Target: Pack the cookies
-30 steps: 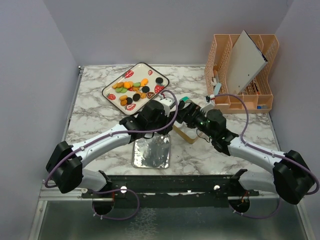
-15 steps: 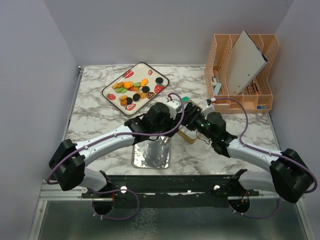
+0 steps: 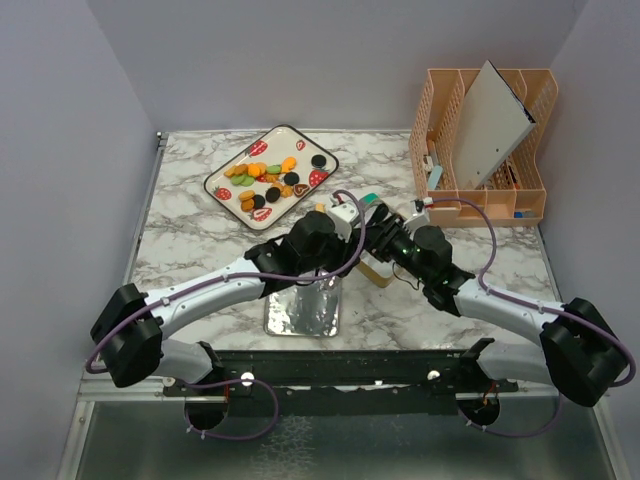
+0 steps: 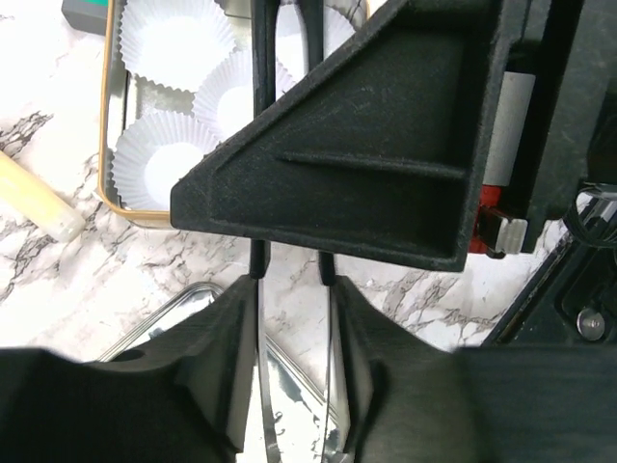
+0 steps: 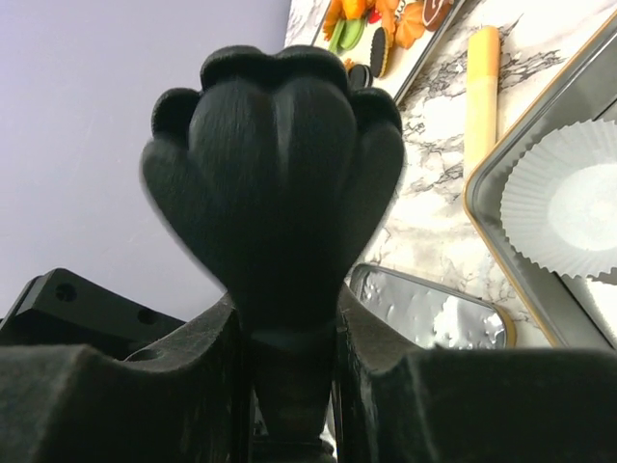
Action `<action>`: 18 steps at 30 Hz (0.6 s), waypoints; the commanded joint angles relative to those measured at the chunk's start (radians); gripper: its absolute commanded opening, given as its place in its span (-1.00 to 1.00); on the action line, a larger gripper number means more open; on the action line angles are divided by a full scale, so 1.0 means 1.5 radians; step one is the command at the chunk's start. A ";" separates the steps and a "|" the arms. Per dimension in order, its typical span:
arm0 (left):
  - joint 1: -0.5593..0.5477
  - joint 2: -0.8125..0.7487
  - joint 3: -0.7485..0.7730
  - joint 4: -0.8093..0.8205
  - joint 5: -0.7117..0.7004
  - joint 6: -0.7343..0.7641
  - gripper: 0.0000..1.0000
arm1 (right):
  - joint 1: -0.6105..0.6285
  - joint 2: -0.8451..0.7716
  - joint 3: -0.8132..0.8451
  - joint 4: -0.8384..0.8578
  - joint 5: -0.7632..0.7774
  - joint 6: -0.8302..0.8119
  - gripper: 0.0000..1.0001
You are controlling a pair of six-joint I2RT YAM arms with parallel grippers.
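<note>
The cookies (image 3: 268,180) lie as several small orange, black, green and tan discs on a strawberry-print tray (image 3: 225,170) at the back left; they also show in the right wrist view (image 5: 366,24). My left gripper (image 3: 338,224) (image 4: 294,299) is shut on the metal arms of a pair of tongs (image 4: 258,367). My right gripper (image 3: 376,228) (image 5: 289,328) is shut on the tongs' black scalloped head (image 5: 280,164). Both grippers meet above a gold-rimmed box (image 4: 108,145) of white paper cups (image 4: 178,39). No cookie is in the tongs.
A silvery lid (image 3: 303,305) lies at the front centre. A wooden stick (image 4: 34,203) lies left of the box. A peach organiser (image 3: 485,195) with a white board (image 3: 490,120) stands at the back right. My right arm hides much of the box.
My left arm has swung right and closed up against the right gripper over the box. The right gripper has shifted only slightly. The cookies have not moved.
</note>
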 commanded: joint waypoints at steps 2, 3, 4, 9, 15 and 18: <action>-0.007 -0.055 -0.059 0.089 -0.051 -0.018 -0.01 | 0.002 -0.026 0.000 0.000 0.028 0.030 -0.63; -0.009 -0.065 -0.076 0.115 -0.052 -0.024 0.06 | 0.002 -0.029 0.000 -0.004 0.030 0.036 -0.64; -0.010 -0.075 -0.095 0.140 -0.052 -0.029 0.11 | 0.002 -0.032 0.001 -0.009 0.031 0.042 -0.65; -0.014 -0.118 -0.177 0.255 -0.059 -0.045 0.31 | 0.001 -0.041 0.007 -0.031 0.034 0.069 -0.67; -0.017 -0.120 -0.201 0.277 -0.059 -0.004 0.34 | 0.001 -0.047 0.006 -0.047 0.031 0.091 -0.67; -0.019 -0.119 -0.211 0.300 -0.049 0.006 0.35 | 0.001 -0.049 0.005 -0.052 0.029 0.098 -0.70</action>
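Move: Both hands have hold of the tongs: the right fingers around their black part, the left at the metal handle. The tongs' middle is about 4 cm ahead of the left hand, 3 cm to its right and 2 cm up, and right between the right fingers. Counted from the left hand and some 15 cm down, the tin of paper cups lies about 2 cm ahead and 8 cm right, the yellow tube 8 cm ahead and 6 cm left. The left fingers open off the tongs' handle, hand easing left about 1.5 cm, while the right keeps its grip. ##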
